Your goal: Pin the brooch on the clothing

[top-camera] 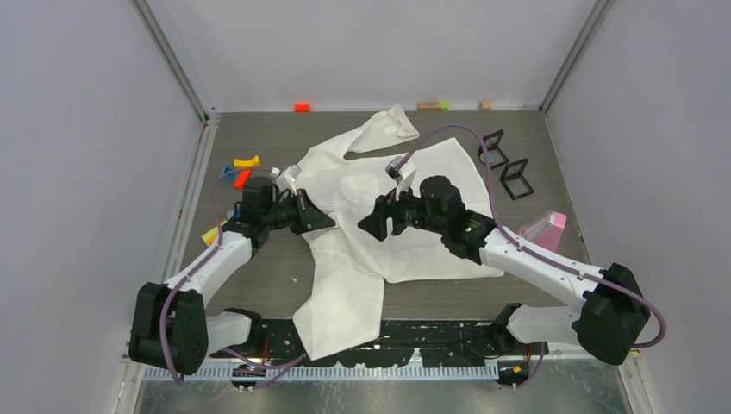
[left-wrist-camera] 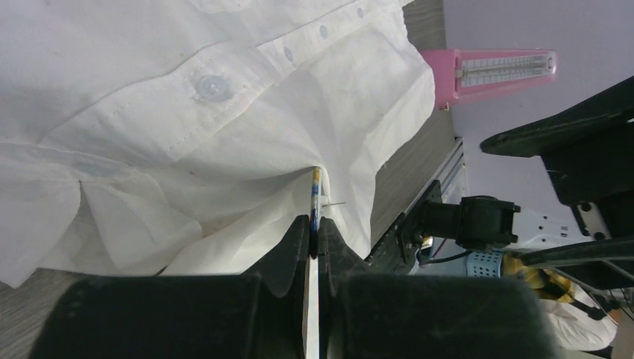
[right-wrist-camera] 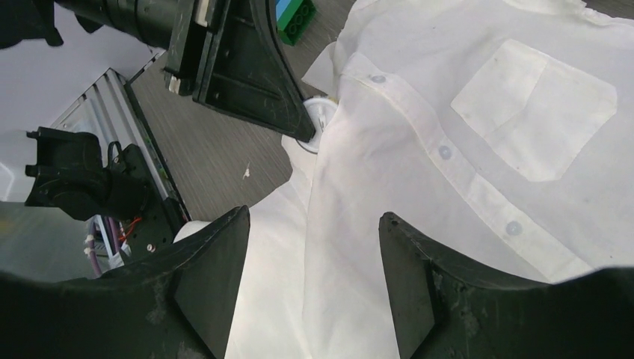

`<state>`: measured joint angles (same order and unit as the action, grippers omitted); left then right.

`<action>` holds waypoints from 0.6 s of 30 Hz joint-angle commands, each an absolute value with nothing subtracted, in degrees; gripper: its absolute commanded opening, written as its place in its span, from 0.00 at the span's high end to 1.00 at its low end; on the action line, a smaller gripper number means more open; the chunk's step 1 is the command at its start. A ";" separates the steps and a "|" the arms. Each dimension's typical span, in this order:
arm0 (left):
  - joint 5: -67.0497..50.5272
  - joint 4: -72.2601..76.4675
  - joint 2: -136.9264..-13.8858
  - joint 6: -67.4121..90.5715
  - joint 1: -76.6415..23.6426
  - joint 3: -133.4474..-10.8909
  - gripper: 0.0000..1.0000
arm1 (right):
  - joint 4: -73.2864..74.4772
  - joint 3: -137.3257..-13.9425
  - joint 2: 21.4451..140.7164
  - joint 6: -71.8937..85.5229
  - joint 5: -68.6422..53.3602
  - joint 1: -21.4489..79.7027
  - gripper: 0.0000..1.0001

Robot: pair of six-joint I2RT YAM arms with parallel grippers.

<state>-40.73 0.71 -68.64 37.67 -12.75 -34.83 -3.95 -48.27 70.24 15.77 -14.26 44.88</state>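
Note:
The clothing [top-camera: 405,216] is a white button-up shirt spread over the table, its chest pocket [right-wrist-camera: 531,112] facing up. My left gripper [left-wrist-camera: 315,224] is shut on the brooch [left-wrist-camera: 315,196], a thin round disc seen edge-on, pressed against the shirt's front edge. A fine pin [left-wrist-camera: 336,203] sticks out sideways from it. In the right wrist view the brooch [right-wrist-camera: 320,118] shows as a white disc at the tip of the left gripper [right-wrist-camera: 299,127]. My right gripper [right-wrist-camera: 314,224] hangs open well above the shirt's fabric, with nothing between its fingers, close to the right of the left gripper [top-camera: 323,220].
A pink box [top-camera: 545,226] lies right of the shirt, and two black frames [top-camera: 507,168] stand at the back right. Coloured blocks [top-camera: 241,168] lie at the left, and small blocks [top-camera: 302,107] line the back wall. A green and blue brick [right-wrist-camera: 295,15] sits left of the shirt.

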 commanded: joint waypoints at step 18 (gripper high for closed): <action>-71.91 -7.56 -65.86 26.68 -9.55 -46.35 1.00 | -4.38 -53.12 66.95 13.85 -30.24 44.56 0.25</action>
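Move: The left hand keeps the brooch, with a bit of clothing on it, pinched right at its pads. The shirt pocket lies about 9 cm ahead, 5 cm to its right and 13 cm lower; the loose sleeve trails some 20 cm back, straight towards the base and as far down. From the open right hand the brooch is about 10 cm left, 1 cm ahead and 5 cm lower. Left raises pinched brooch with clothing about 8 cm, swinging clockwise, as open right draws back some 5 cm. ##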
